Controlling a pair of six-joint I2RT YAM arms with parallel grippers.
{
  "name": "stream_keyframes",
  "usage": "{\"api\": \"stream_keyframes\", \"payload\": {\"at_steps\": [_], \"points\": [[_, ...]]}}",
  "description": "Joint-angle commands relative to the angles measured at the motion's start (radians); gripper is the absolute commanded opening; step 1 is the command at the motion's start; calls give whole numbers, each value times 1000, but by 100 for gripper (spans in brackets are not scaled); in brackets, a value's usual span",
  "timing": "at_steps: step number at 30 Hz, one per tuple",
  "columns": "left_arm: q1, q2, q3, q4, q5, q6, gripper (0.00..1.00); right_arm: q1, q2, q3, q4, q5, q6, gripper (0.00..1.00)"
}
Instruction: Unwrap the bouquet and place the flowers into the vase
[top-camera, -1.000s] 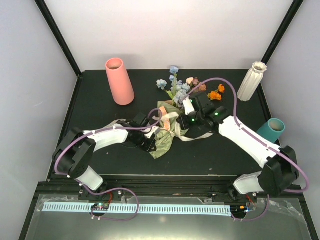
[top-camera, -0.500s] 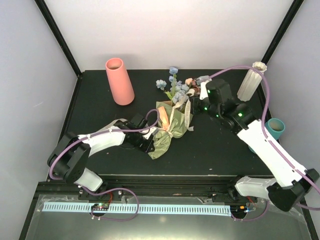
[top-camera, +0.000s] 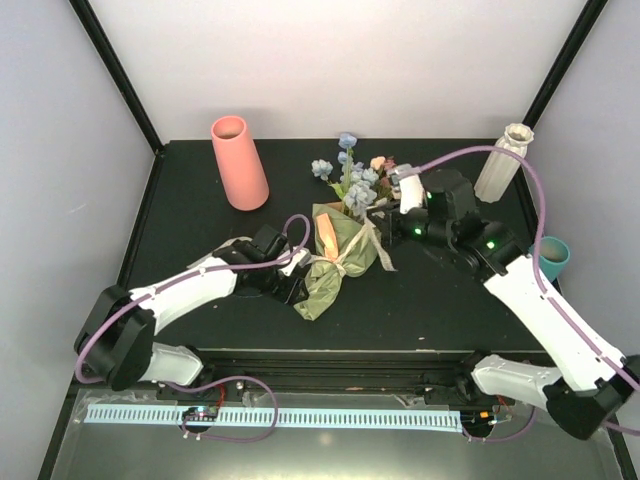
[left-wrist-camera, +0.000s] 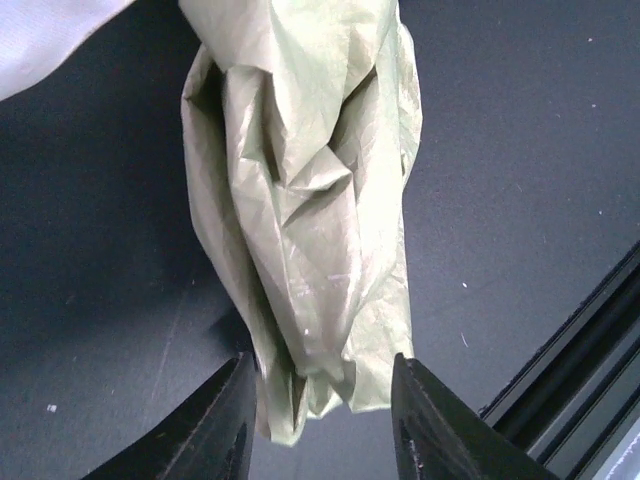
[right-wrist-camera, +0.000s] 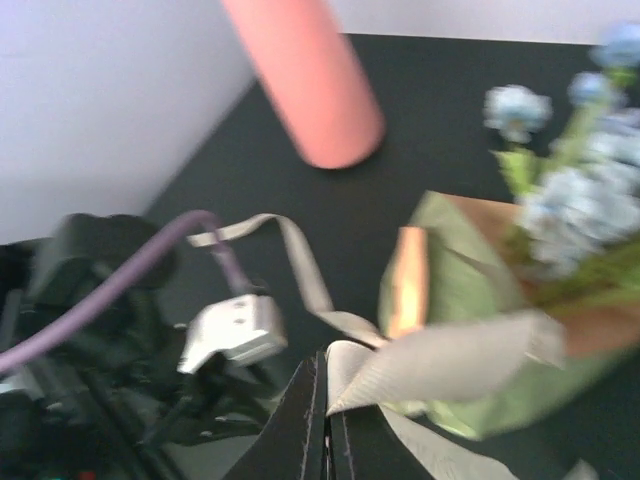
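Observation:
The bouquet (top-camera: 338, 262) lies mid-table in its olive-green paper, a peach-orange inner edge (right-wrist-camera: 405, 282) showing. The flowers (top-camera: 356, 180), blue with some pink, stick out of its far end. In the left wrist view the crinkled paper tail (left-wrist-camera: 305, 250) lies between the open jaws of my left gripper (left-wrist-camera: 322, 405), reaching the right finger. My right gripper (right-wrist-camera: 328, 400) is shut on a beige ribbon (right-wrist-camera: 455, 358) that runs to the bouquet's waist (top-camera: 372, 243). The white ribbed vase (top-camera: 503, 160) stands at the back right, behind the right wrist.
A pink cylinder vase (top-camera: 238, 162) stands at the back left and shows again in the right wrist view (right-wrist-camera: 305, 80). A teal vase (top-camera: 553, 254) stands at the right edge, partly behind the right arm. The table's front rail (left-wrist-camera: 575, 350) lies close to the paper tail.
My left gripper has opened off the paper tail. My right gripper pulled the ribbon up and to the right, then came back slightly; the bouquet shifted a little with it.

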Motion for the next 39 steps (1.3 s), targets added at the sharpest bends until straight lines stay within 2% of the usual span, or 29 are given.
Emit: {"api": "stream_keyframes", "payload": {"at_steps": [1,5,10,14,16,20,21,22,23,24,26,28,30,32,34,39], "points": [[-8,-76,26,-70,-53,-12,44,4,106,105,151,-342,10,4],[-3,-184,36,-134,-148,-52,56,3,274,251,114,-385,35,4],[5,-264,30,-197,-173,-84,56,4,505,377,249,-557,260,4],[5,-334,-7,-213,-177,-121,56,4,660,433,391,-621,452,4],[5,-362,-11,-216,-171,-134,57,4,734,493,408,-622,482,4],[5,-379,-2,-234,-175,-137,57,6,888,684,309,-581,452,4],[5,-376,1,-234,-169,-135,57,8,926,723,281,-586,444,9],[5,-373,3,-231,-154,-131,57,9,962,770,235,-589,428,21],[5,-368,7,-228,-145,-128,57,8,1003,830,157,-587,395,44],[5,-362,12,-224,-136,-123,57,8,1042,890,69,-579,357,55],[6,-347,26,-222,-125,-111,57,9,1106,1024,-140,-551,263,67],[5,-327,40,-215,-119,-106,57,7,1131,1077,-292,-505,177,70],[6,-305,50,-200,-111,-104,57,6,1102,1049,-373,-448,108,72],[6,-273,63,-182,-110,-105,57,5,1041,968,-397,-404,52,74],[7,-239,89,-178,-141,-126,57,4,953,866,-391,-384,16,86],[30,-155,139,-85,-131,-189,60,1,836,694,-422,-288,24,88]]}}
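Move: Some 29 cm below the right hand, which holds one ribbon tail, the ribbon knot lies about 13 cm left and 2 cm ahead. The tail's destination, bare table beside the wrap, is about 22 cm left and 13 cm ahead; the blue flowers are about 23 cm ahead and 10 cm left. From the open left hand the wrap's tail end is 4 cm right, level and 5 cm below; the knot is 9 cm right and 7 cm ahead. Sweeping the held ribbon tail across the bouquet, the right hand goes about 21 cm left and 14 cm forward, rising slightly before sinking. It opens wide at the far left and lets go, then draws back and right while descending, fingers tipping steeply down. The left hand opens further and backs off the wrap's tail, about 6 cm up and 4 cm left, before easing partly back. ##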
